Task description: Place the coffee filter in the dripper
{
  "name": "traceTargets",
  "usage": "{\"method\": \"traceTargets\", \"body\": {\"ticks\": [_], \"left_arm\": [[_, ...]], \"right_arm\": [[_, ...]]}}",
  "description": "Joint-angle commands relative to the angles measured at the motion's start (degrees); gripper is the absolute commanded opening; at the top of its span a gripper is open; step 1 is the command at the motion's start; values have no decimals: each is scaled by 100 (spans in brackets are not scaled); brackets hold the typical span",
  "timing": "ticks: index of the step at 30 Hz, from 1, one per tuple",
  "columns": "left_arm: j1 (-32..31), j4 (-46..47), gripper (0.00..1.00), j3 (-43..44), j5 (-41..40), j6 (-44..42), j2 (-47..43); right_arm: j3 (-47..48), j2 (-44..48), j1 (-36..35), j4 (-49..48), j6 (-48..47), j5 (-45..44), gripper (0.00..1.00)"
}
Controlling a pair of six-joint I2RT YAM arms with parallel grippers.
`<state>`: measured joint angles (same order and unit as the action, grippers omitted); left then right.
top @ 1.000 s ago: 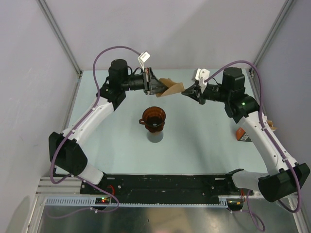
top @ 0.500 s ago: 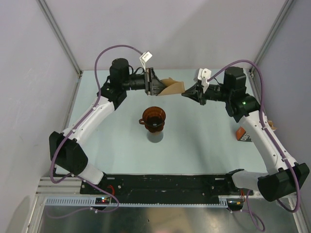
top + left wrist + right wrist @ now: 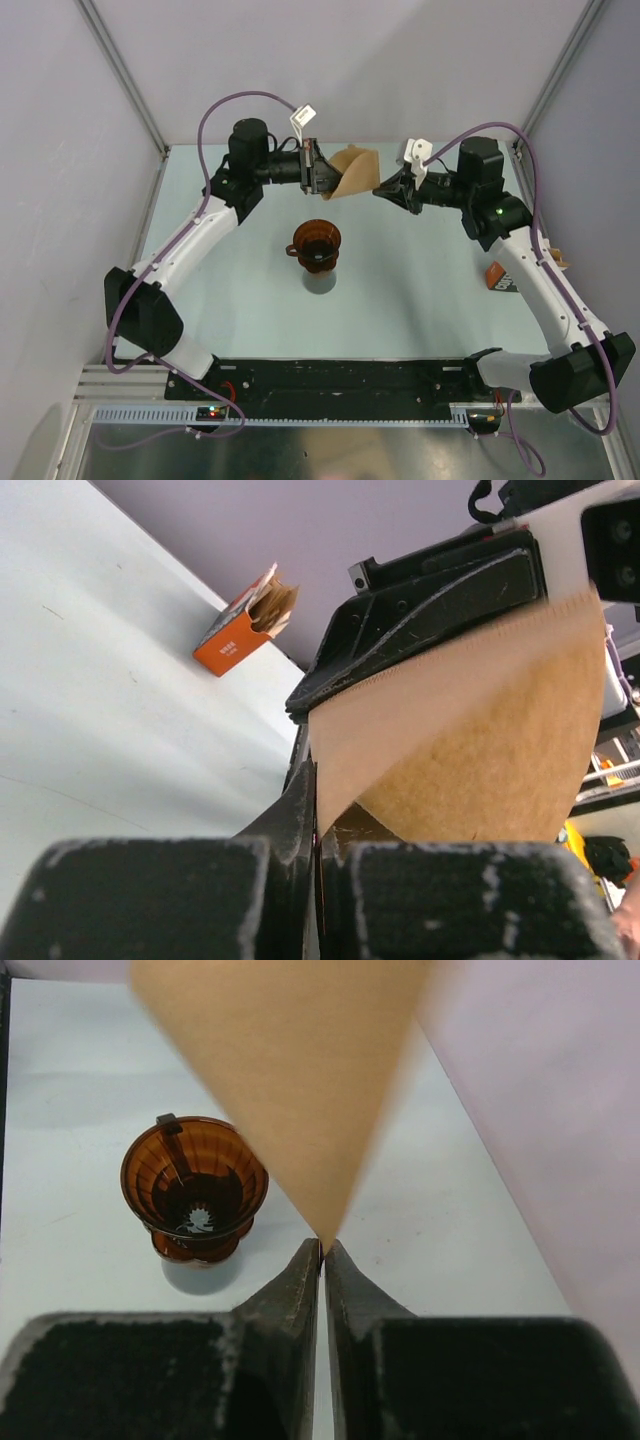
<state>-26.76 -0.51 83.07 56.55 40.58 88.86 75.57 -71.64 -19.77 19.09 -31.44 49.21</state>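
The coffee filter, a tan paper fan, hangs in the air between both grippers at the back of the table. My left gripper is shut on its left edge; in the left wrist view the coffee filter rises out of the closed left gripper. My right gripper is shut on the pointed tip of the coffee filter, which runs down into the right gripper. The dripper, a reddish-brown funnel, stands upright and empty on the table below and nearer, also visible as the dripper in the right wrist view.
An orange printed box lies at the right edge of the table, partly behind the right arm, and the box also shows in the left wrist view. Grey walls and metal frame posts close in the back and sides.
The filter has swung up from lying nearly flat between the grippers to standing taller and spread wider. The left wrist turned a little; the right arm barely moved.
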Motion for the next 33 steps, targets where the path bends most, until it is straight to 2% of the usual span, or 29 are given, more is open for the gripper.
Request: {"method": "traceTargets", "body": {"ticks": [1, 3, 7, 8, 11, 15, 20, 26, 33], "left_arm": [[5, 135, 0, 340, -324, -83, -92], [20, -391, 0, 559, -860, -577, -170], [-20, -1027, 0, 888, -2236, -1787, -410], [-56, -1160, 0, 993, -2553, -2074, -434], [-269, -1432, 0, 1066, -3545, -3155, -569], [-856, -1609, 0, 1005, -4915, -4761, -699], [-1233, -1623, 0, 976, -5567, -5949, -701], [-1528, -1622, 0, 948, -5861, -6589, -687], [-1790, -1618, 0, 932, -5934, -6766, -714]], "right_arm": [[168, 75, 78, -162, 168, -24, 23], [164, 147, 210, -119, 361, -56, 42], [169, 321, 578, -302, 1149, -217, 67], [169, 358, 649, -402, 1505, -310, 71], [304, 464, 731, -605, 2334, -870, 77], [483, 595, 814, -738, 3046, -1090, 79], [836, 572, 599, -549, 3289, -1481, 82], [1096, 535, -71, -322, 2835, -2286, 85], [1367, 245, -827, -106, 2353, -3163, 86]]}}
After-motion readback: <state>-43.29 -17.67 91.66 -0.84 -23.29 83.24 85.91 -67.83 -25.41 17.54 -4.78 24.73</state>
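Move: The dripper sits about 5 cm back from the left hand, 4 cm to its left and some 20 below. From the right hand it is about 12 cm left, 5 back and 19 below. The glass server stands directly beneath the dripper. The coffee filter spans both closed grippers, its middle about 4 cm right of the left hand and 1 ahead, or 4 cm left of the right hand and 2 ahead, roughly level with both. Open the right gripper wide to free the filter's corner and draw it about 5 cm right, then lift it some 10 cm, easing back left. Keep the left pinch and carry the filter about 6 cm forward and slightly up, away from the dripper, swinging the fingers from rightward to forward-right while rolling the wrist some 60 degrees, clockwise looking along them. ##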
